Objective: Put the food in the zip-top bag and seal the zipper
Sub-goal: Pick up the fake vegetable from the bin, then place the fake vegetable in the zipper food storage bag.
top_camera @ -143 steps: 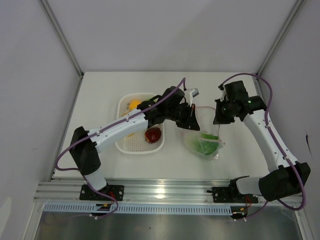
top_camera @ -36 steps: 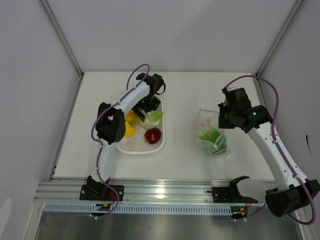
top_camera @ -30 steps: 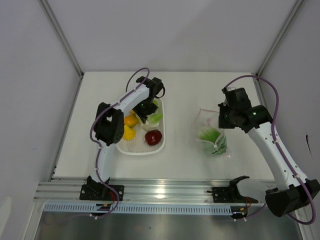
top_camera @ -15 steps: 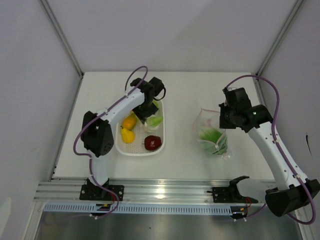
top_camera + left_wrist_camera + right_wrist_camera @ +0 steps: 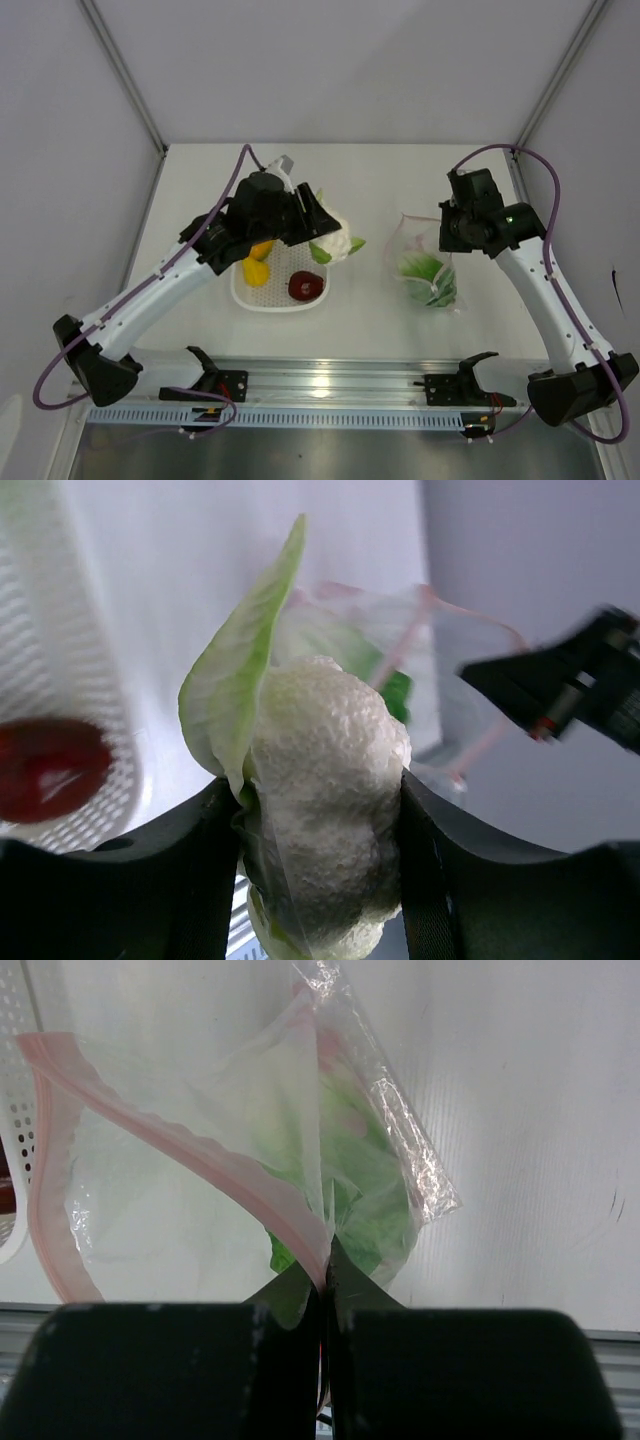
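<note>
My left gripper point(image 5: 322, 232) is shut on a green-white cauliflower point(image 5: 320, 810), lifted just right of the white basket point(image 5: 255, 297); the cauliflower point(image 5: 335, 240) fills the gap between both fingers. The clear zip-top bag point(image 5: 425, 262) hangs open to the right, green food point(image 5: 365, 1185) inside it. My right gripper point(image 5: 326, 1270) is shut on the bag's pink zipper point(image 5: 190, 1150) edge, holding the mouth up. In the basket lie a dark red apple point(image 5: 305, 285) and orange-yellow fruit point(image 5: 256, 270). The apple point(image 5: 45, 780) shows blurred in the left wrist view.
Grey walls close the white table on three sides. A metal rail point(image 5: 330, 385) with both arm bases runs along the near edge. The basket sits left of centre, the bag right of centre.
The left gripper closed on a cauliflower in the basket, lifted it and swung right toward the bag. The right arm kept holding the bag open.
</note>
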Controlling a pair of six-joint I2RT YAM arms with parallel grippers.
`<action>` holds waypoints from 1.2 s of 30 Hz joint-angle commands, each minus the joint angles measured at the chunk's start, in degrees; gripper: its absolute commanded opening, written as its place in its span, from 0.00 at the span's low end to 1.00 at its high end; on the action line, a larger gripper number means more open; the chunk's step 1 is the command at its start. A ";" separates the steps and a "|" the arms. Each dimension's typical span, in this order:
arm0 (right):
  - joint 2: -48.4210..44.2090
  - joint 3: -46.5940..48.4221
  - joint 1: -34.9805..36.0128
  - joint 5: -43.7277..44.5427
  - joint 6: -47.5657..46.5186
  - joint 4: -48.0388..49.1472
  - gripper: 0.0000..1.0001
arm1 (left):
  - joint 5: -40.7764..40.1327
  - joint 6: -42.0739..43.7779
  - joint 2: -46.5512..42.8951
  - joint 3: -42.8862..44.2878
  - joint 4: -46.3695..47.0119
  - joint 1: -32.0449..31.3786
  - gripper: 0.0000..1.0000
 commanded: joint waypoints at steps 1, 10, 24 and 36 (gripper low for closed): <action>0.03 3.19 0.38 -0.21 1.21 -0.11 0.00 | 16.32 6.74 1.41 -2.02 22.29 -2.47 0.01; -0.94 1.44 1.08 0.40 1.56 0.77 0.00 | 29.70 3.58 9.42 -0.53 34.62 -9.60 0.01; -3.84 -1.20 2.05 -1.44 1.39 3.58 0.00 | 22.94 -3.36 22.07 10.89 24.18 -10.92 0.01; -5.95 -2.17 2.75 -2.84 3.84 5.43 0.00 | 6.50 -9.25 23.13 10.90 20.12 -11.70 0.01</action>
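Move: The vegetable is already off the bin in the left fingers. The open bag mouth lies some 19 cm to the left hand's right, 2 cm farther out and about 7 cm lower. Lettuce already in the bag sits about 23 cm right, 1 cm back and 20 cm below; the red fruit in the bin lies 7 cm left, 5 cm back and 24 cm below. From the right hand, the mouth is about 5 cm left and 2 cm ahead, at roughly rim height. Still gripping the vegetable, the left hand carries it about 16 cm to the right, away from the bin to the bag mouth. It swings some 7 cm back and rises a little before easing forward and sinking, yawing clockwise by about 35 degrees, then half undoing that turn. The right hand keeps its pinch on the bag rim, drifting slightly left and back. ##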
